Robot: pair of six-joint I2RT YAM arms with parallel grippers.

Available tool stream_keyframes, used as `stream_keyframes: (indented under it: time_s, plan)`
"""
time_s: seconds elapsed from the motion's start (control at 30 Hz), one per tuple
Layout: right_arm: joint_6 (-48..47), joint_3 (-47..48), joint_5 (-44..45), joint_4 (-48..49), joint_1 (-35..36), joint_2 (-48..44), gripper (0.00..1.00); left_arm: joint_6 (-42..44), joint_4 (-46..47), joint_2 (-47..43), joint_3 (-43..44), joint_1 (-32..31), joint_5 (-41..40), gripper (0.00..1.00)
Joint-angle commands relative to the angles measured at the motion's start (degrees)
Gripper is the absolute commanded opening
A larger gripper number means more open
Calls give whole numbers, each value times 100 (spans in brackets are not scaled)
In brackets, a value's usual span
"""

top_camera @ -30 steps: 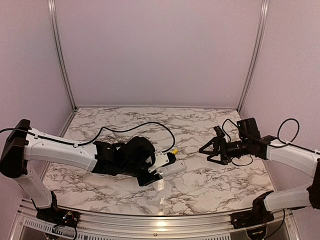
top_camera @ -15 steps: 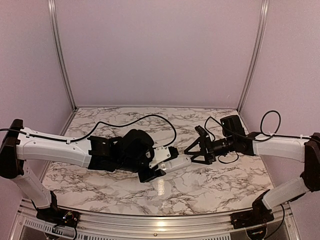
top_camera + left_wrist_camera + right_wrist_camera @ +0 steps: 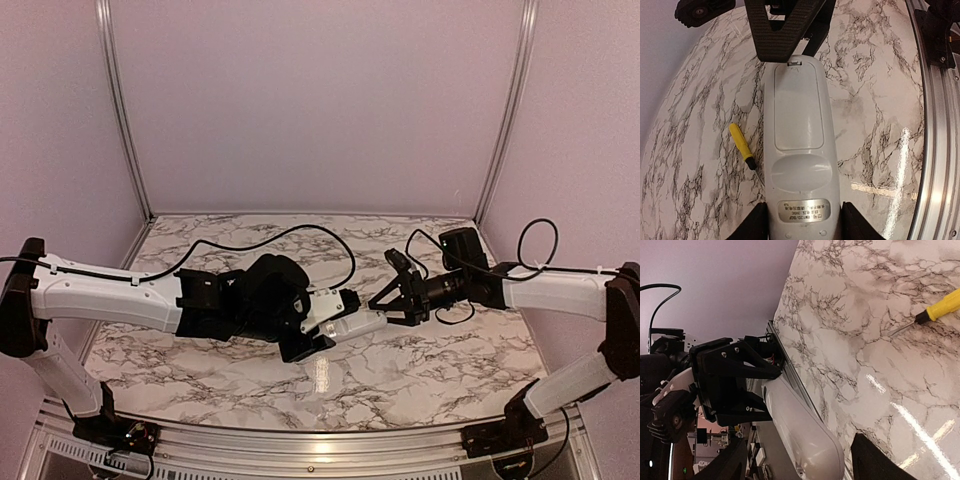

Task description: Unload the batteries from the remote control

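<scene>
My left gripper [image 3: 325, 326] is shut on the remote control [image 3: 360, 323] and holds its near end above the table. In the left wrist view the remote control [image 3: 797, 125] shows its white back with the battery cover closed, gripped between my left gripper [image 3: 802, 216] jaws. The batteries are hidden inside. My right gripper [image 3: 388, 300] is open, its fingers [image 3: 782, 30] straddling the remote's far end. In the right wrist view the remote control's rounded tip [image 3: 807, 435] sits between my right gripper [image 3: 800, 452] jaws, with gaps on both sides.
A yellow-handled screwdriver [image 3: 741, 145] lies on the marble table [image 3: 875, 100] left of the remote; it also shows in the right wrist view [image 3: 940, 306]. The table's metal front rail [image 3: 940, 150] runs to the right. Black cables loop over the table behind both arms.
My right arm has moved left to the remote, and its open jaws now straddle the far end. My left gripper has carried the remote a little right and up.
</scene>
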Motion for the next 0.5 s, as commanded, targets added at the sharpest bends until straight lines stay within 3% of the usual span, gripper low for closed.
stream_keyframes:
  time_s: [0.0,0.23,0.47]
  plan:
    - [-110,258,-245,2,75,36,68,9,80,-88,177,-33,103,45]
    - [-205,532,-310,7,547,290,57,-6,129,-79,173,-33,124,45]
    - [-163,643,-246,73,590,355,44,-75,151,-131,73,-33,67,44]
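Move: My left hand holds the remote control by its label end. The battery cover's middle lies about 8 cm to that hand's right, 3 cm farther out and slightly above. From my right hand the cover is some 4 cm to its left, 2 cm back and about a centimetre lower. The yellow screwdriver lies on the table roughly 13 cm ahead of my right hand, 7 cm to its left and 15 cm below. I slide my right hand left and a little back, about 3 cm in all, along the remote towards my left hand, so that one finger reaches in over the battery cover and the other stays on the remote's far side. Meanwhile I keep narrowing the gripper from about 70 to 50 percent open and turn it slightly counter-clockwise. My left hand stays put, keeping its hold on the remote. ##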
